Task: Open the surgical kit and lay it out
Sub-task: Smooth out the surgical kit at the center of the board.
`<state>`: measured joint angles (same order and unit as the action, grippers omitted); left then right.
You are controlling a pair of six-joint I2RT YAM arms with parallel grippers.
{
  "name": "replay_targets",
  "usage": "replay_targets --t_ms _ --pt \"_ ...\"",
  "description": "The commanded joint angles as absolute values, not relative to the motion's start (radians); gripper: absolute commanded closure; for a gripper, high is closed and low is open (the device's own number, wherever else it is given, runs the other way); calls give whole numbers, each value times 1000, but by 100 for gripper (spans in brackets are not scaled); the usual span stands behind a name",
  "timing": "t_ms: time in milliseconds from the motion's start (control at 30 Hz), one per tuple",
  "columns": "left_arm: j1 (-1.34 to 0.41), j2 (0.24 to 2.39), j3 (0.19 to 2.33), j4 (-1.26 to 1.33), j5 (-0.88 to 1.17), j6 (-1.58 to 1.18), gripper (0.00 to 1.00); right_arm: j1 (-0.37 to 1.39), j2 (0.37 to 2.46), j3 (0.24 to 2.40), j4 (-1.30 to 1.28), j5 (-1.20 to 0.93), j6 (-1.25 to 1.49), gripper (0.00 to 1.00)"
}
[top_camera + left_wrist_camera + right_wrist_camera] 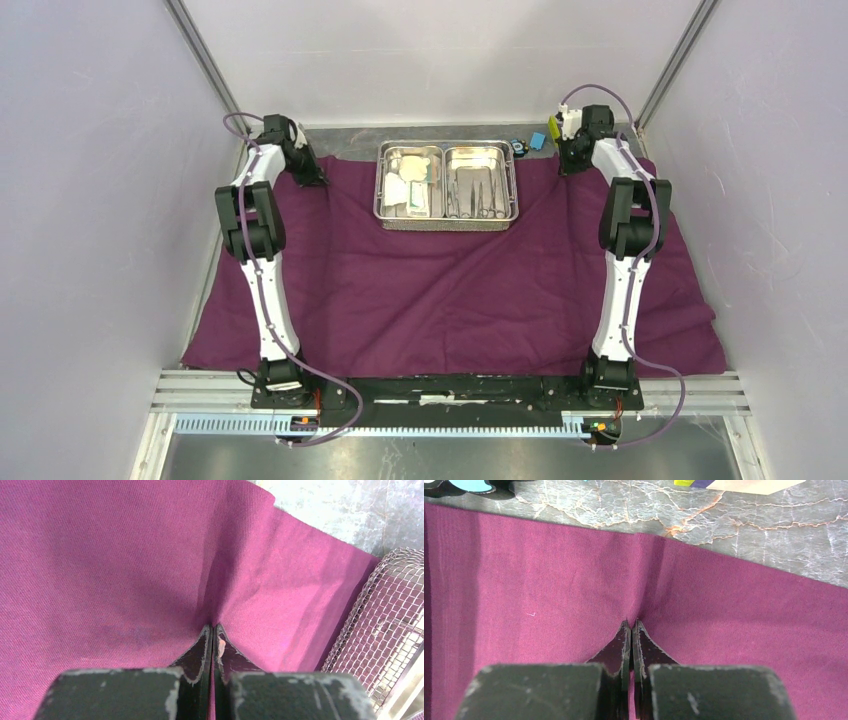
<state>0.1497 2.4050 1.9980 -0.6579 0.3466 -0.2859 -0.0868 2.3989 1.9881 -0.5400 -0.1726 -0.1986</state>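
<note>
The plum-purple cloth (450,290) lies spread over the table. On its far middle stands the steel tray (380,185). Gauze pads (415,165) and a white packet (397,190) lie in its left compartment, slim steel instruments (478,190) in its right one. My left gripper (310,178) is down near the cloth's far edge, left of the tray, shut on a pinched fold of cloth (150,580), its tips (213,626) together. My right gripper (570,165) is to the right of the tray, also shut on a pinch of cloth (749,630), close to the cloth's far edge (631,622).
The tray's mesh wall (390,630) is close to the right of the left gripper. A small blue block (538,140) and a yellow-green block (553,127) lie on the bare table beyond the cloth, near the right gripper. White walls close in on both sides.
</note>
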Motion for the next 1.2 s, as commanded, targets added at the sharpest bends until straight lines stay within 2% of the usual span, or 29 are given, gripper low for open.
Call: replay_targets --t_ms 0,267,333,400,600,833,1033,1167 --pt "212 2441 2063 -627 211 -290 98 -133 2386 1966 -483 -47 -232 100" --pt "224 2416 2001 -618 233 -281 98 -170 2365 1922 -495 -72 -248 98" --pt "228 2398 1963 -604 241 -283 98 -172 2353 1905 -492 -72 -250 90" --pt "234 2385 1935 -592 249 -285 97 -172 2338 1887 -484 -72 -250 73" --pt "260 2369 1899 -591 244 -281 71 -190 2304 1860 -473 -53 -249 37" --pt "290 2363 1883 -592 240 -265 57 -228 2305 1875 -484 -75 -251 31" --pt "296 2317 1881 -585 276 -267 42 -230 2237 1830 -454 -192 -253 24" --pt "291 2239 1828 -520 318 -271 21 -219 2161 1769 -399 -259 -243 18"
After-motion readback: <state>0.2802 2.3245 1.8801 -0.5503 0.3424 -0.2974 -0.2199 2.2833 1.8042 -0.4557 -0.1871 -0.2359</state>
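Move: Each hand still pinches the purple wrap near its far edge. The wrap's far left corner lies some 15 cm to the left hand's left and 4 cm ahead; the tray stands about 31 cm to that hand's right, level with it. The far right corner is roughly 22 cm to the right hand's right and 3 cm ahead. From that hand the tray is 29 cm left and 3 cm back, the blue square 6 cm left and 8 cm ahead, the yellow-and-white block 10 cm ahead and 2 cm right. Outwards, low over the table, both hands part from the tray after a short hold: they open and release the pinched wrap, then travel about 7 cm, the left hand to the left and the right hand to the right, each towards its far corner. The fingers spread further on the way; near the end both begin to rise and the right hand draws back some 3 cm. ##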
